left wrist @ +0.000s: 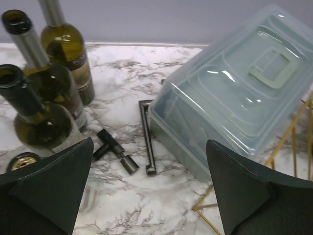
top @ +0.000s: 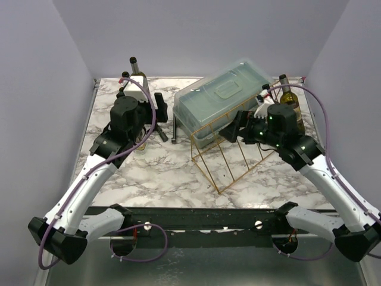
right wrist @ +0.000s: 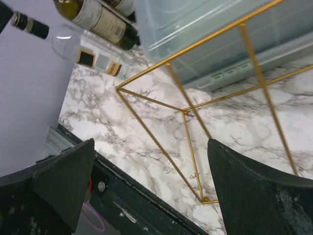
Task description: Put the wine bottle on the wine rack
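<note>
Three green wine bottles (left wrist: 49, 83) stand upright at the table's back left (top: 138, 80), just left of my left gripper (left wrist: 149, 159). That gripper (top: 155, 111) hangs open above bare marble with nothing between its fingers. The wine rack (top: 229, 158), a thin gold wire wedge, stands mid-table, its slanted bars (right wrist: 186, 110) in front of a plastic box. My right gripper (top: 233, 127) hovers open over the rack's right side (right wrist: 151, 147), holding nothing. Two more dark wine bottles stand at the back right, and a clear bottle at the left.
A translucent bluish lidded plastic box (top: 223, 98) leans on the rack's back edge (left wrist: 239, 93). A black corkscrew-like tool (left wrist: 115, 149) and a thin black bar (left wrist: 146, 134) lie between the bottles and the box. A gold-capped top (left wrist: 22, 161) shows at the left.
</note>
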{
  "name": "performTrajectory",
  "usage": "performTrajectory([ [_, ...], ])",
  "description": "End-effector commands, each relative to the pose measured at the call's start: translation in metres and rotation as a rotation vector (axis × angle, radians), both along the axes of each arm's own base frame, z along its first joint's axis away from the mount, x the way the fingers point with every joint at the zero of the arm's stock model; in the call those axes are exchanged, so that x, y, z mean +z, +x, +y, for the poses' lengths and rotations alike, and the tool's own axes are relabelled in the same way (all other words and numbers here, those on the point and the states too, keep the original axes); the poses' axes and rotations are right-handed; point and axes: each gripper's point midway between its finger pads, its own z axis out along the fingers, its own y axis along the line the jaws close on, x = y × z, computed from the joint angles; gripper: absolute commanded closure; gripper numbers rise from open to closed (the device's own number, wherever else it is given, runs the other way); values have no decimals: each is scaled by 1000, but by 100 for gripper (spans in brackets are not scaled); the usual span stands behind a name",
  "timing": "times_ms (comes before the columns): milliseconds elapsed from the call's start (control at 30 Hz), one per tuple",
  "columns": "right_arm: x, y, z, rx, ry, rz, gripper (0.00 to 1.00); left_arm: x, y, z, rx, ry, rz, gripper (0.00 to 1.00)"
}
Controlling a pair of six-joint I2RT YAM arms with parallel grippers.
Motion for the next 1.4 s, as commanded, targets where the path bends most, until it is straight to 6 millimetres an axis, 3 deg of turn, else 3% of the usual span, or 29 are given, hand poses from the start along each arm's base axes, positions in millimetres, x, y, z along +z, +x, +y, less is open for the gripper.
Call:
performTrajectory([
  [0, 4, -7, 21, -4, -117, -26, 0, 18, 18, 43, 177, -8, -42, 1],
  [133, -3, -15, 30, -24, -234, -26, 0, 16, 24, 79, 298, -2, -49, 1],
  [233, -9, -22, 30, 3, -256, -1, 0, 15, 26, 93, 337, -4, -56, 1],
  [467, 18, -36, 23, 52, -168, -125, 0, -2, 36, 119, 372, 20, -90, 1],
  [700, 41, -52, 10, 15, 25, -240, 0, -24, 47, 118, 313, -48, -28, 3],
  [800, 42, -60, 10, 34, 77, -259, 0, -35, 48, 116, 293, -26, -7, 11],
  [1200, 3, -66, 23, 108, 4, -139, 0, -68, 57, 109, 253, 7, 107, 24],
  [1367, -4, -70, 21, 109, 23, -130, 0, -85, 52, 120, 305, 48, 190, 31],
])
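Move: The clear capped bottle stands about 11 cm left of the left hand, 5 ahead, its middle some 23 below. Directly beyond the clear bottle, about 9 cm farther out, is the nearest dark bottle; the black tool lies on the table 9 cm to the clear bottle's right and 4 farther out. From the right hand, the clear bottle is roughly 37 cm left, 5 ahead and 18 lower. Left hand swings about 11 cm left and forward, then sinks 7 toward the clear bottle's cap, fingers narrowing. ##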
